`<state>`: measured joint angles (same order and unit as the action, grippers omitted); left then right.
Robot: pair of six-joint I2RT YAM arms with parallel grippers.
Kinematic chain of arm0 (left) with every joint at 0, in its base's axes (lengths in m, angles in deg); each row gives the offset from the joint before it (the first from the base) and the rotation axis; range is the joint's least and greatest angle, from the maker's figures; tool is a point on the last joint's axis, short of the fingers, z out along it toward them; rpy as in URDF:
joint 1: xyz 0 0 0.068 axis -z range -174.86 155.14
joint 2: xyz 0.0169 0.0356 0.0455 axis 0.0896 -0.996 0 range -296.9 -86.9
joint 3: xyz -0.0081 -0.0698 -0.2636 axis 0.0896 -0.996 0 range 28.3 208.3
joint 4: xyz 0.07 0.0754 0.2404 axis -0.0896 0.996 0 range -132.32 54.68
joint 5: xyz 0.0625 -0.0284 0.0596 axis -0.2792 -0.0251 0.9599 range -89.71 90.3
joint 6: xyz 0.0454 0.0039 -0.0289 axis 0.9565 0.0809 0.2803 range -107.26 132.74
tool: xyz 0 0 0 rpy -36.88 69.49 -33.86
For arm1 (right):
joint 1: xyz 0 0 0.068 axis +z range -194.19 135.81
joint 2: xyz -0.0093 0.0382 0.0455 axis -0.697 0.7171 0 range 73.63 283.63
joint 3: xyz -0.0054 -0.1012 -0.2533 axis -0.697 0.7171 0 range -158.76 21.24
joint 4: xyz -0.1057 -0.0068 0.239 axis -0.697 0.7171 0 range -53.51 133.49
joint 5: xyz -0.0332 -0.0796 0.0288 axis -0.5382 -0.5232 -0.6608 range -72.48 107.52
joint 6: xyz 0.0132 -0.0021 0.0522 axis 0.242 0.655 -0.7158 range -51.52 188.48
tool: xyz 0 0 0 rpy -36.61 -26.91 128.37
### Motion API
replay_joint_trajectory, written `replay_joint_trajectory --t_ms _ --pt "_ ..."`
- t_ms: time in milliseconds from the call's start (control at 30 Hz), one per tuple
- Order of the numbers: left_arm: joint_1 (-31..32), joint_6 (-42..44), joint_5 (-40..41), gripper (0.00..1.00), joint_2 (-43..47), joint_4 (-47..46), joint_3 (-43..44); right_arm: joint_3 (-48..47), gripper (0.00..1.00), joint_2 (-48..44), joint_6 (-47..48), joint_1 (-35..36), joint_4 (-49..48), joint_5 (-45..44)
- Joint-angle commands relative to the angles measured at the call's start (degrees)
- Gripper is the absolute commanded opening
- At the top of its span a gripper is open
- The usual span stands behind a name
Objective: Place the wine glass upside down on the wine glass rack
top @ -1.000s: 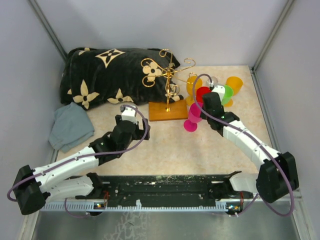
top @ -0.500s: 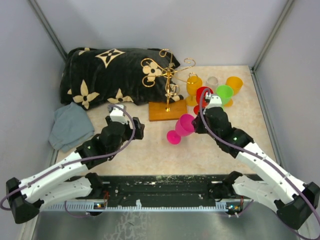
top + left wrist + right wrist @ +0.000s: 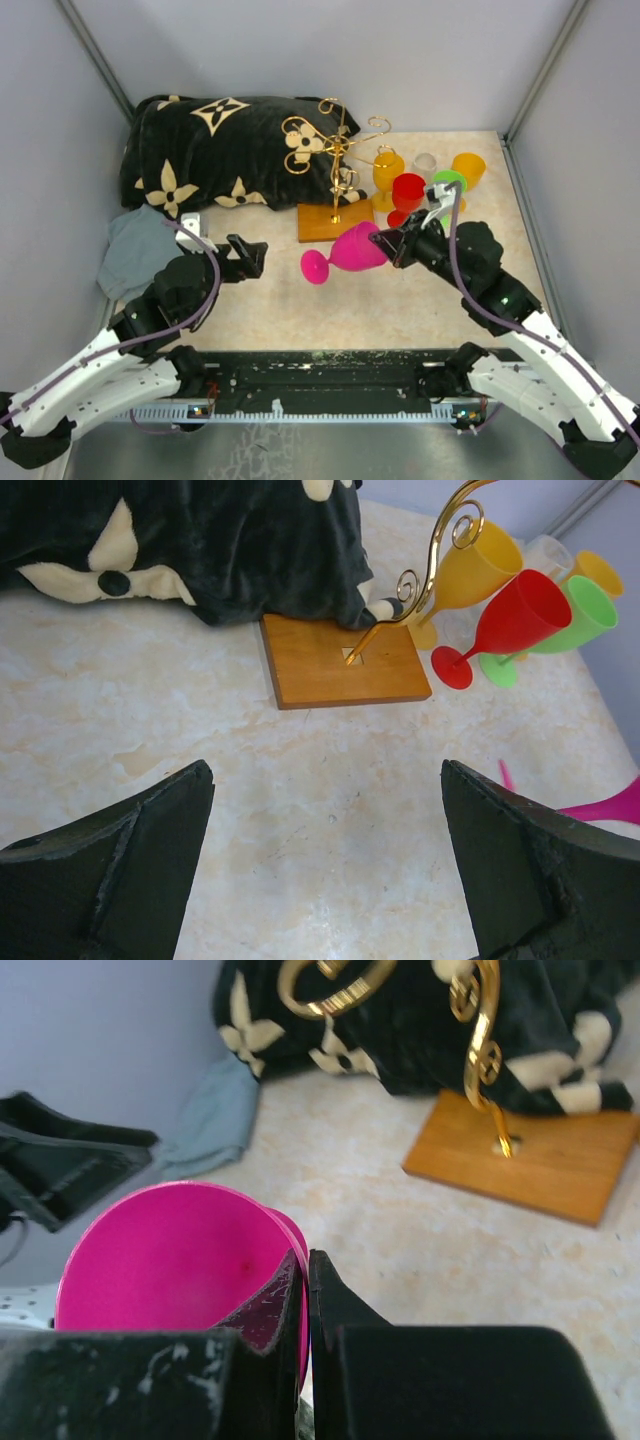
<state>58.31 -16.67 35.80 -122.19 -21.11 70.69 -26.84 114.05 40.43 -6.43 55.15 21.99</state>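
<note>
My right gripper [image 3: 388, 243] is shut on the rim of a pink wine glass [image 3: 352, 250]. The glass hangs on its side above the table, its foot pointing left toward the left arm. In the right wrist view one finger is inside the pink bowl [image 3: 170, 1260] and the other outside, at the gripper [image 3: 306, 1258]. The wine glass rack [image 3: 335, 150] is a gold wire tree on a wooden base [image 3: 335, 222], just behind the glass. Its base [image 3: 345, 660] also shows in the left wrist view. My left gripper [image 3: 245, 257] is open and holds nothing [image 3: 325, 780], left of the glass's foot.
A black cushion with cream flowers [image 3: 225, 145] lies at the back left, touching the rack. A grey cloth [image 3: 143, 250] lies beside the left arm. Several coloured glasses, among them red [image 3: 408, 190], green [image 3: 450, 183] and orange [image 3: 388, 170], stand right of the rack.
The right arm has carried the pink glass left and forward, away from the other glasses, and tipped it onto its side. The left arm has drawn back to the left, still open.
</note>
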Motion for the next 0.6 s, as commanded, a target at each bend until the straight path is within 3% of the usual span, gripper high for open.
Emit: replay_joint_trajectory --t_ms 0,267,567 --pt "0.1 -1.2 -2.0 0.99 1.9 -0.6 1.3 -6.3 0.00 -3.0 0.9 0.5 -12.4 5.9" --pt "0.0 0.0 -11.4 1.00 3.8 -9.8 1.1 -7.7 0.00 -4.4 -3.1 0.5 -30.1 10.8" --pt "0.1 0.0 -17.0 1.00 5.2 -17.5 1.1 -10.6 0.00 3.3 -11.1 0.5 -47.5 14.2"
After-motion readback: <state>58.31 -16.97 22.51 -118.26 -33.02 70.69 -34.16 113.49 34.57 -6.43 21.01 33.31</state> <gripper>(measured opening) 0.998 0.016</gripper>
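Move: Ahead of the right hand, which already pinches the pink wine glass by its rim, the rack's crown of hooks stands about 21 cm farther out, 8 cm to the left and a few centimetres higher. The red glass is some 22 cm ahead, 10 cm to the right and 21 cm lower; the orange glass is about 28 cm ahead, 6 cm right and just as low. From the empty left hand the crown lies roughly 20 cm ahead, 19 cm right and 6 cm up. Lifting fast, the right arm raises the pink glass about 20 cm and draws back some 5 cm, clear of the rack; the fingers tip upward some 30 degrees as the hand's left side rises about as much, and they keep pinching the rim. The left hand, open and empty, rises 6 cm and drifts right, turning slightly clockwise. ##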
